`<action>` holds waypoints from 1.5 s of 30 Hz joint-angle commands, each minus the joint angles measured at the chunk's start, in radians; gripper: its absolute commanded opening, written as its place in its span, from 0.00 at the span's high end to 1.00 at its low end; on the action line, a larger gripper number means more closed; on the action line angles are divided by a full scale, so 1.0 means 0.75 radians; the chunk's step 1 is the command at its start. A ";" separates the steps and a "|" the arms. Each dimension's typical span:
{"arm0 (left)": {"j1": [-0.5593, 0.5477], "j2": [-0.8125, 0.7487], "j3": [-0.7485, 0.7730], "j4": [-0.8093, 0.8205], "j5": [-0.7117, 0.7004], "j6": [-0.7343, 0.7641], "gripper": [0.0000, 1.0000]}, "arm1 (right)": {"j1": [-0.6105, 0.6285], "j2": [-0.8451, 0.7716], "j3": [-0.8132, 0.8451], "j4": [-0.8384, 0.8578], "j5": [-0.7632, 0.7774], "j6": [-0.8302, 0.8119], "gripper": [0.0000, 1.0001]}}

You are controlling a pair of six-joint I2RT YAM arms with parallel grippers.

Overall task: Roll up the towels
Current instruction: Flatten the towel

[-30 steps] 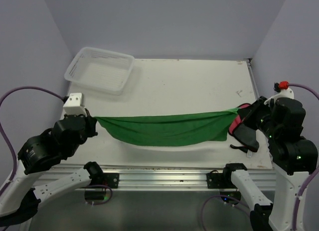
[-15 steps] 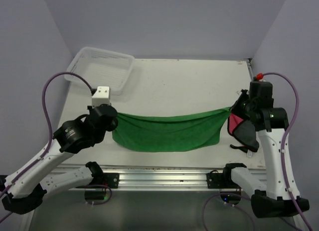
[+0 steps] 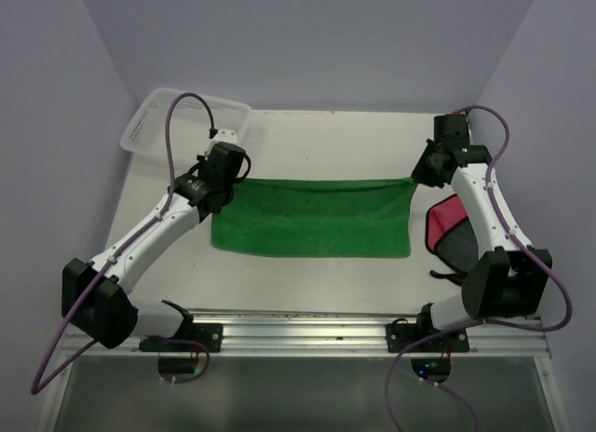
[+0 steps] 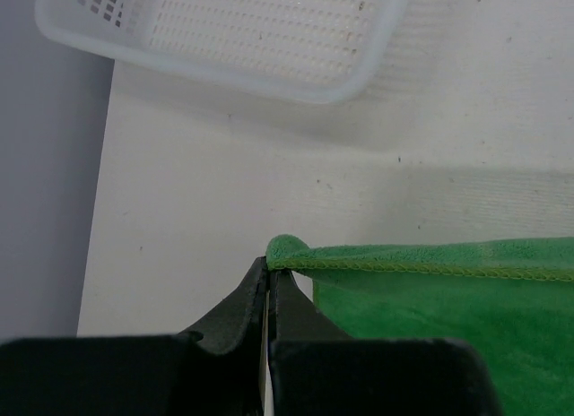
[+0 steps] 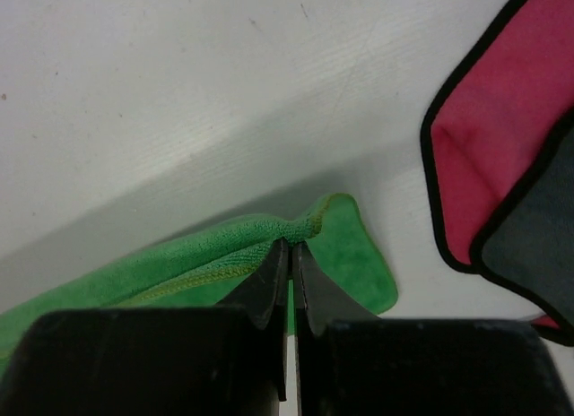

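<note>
The green towel [image 3: 312, 220] hangs spread out over the middle of the white table, its far edge pulled straight. My left gripper [image 3: 222, 182] is shut on its far left corner [image 4: 285, 251]. My right gripper [image 3: 416, 176] pinches the far right corner [image 5: 309, 226]. Both corners are held well above the table. The red towel [image 3: 445, 229] with its dark grey underside [image 5: 538, 246] lies crumpled by the right edge, just right of the green one.
A white mesh basket [image 3: 154, 122] stands at the far left corner, just beyond my left gripper, and its near rim [image 4: 269, 75] shows in the left wrist view. Lilac walls close in the table on the left, back and right.
Both arms have reached away from the near edge, carrying the green towel's corners. The towel went from a sagging band held up near the front to a spread sheet mid-table, its far edge still held up.
</note>
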 commanded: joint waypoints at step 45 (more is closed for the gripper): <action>0.067 -0.380 -0.030 -0.066 0.189 -0.046 1.00 | -0.013 -0.348 -0.060 -0.039 0.098 -0.026 1.00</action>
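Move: Both hands already hold the green towel by its far corners, a little above the table. Its middle lies about 21 cm to the right of the left hand, 8 cm back and 6 cm down; from the right hand it is some 25 cm left, 9 cm back and 5 cm down. The white basket's middle is roughly 13 cm ahead and 10 cm left of the left hand, and the pink-and-grey cloth 13 cm back and 11 cm right of the right hand. Both hands, still pinching the towel, reach forward 4 cm, swing some 15 cm back and up, then forward-down. ##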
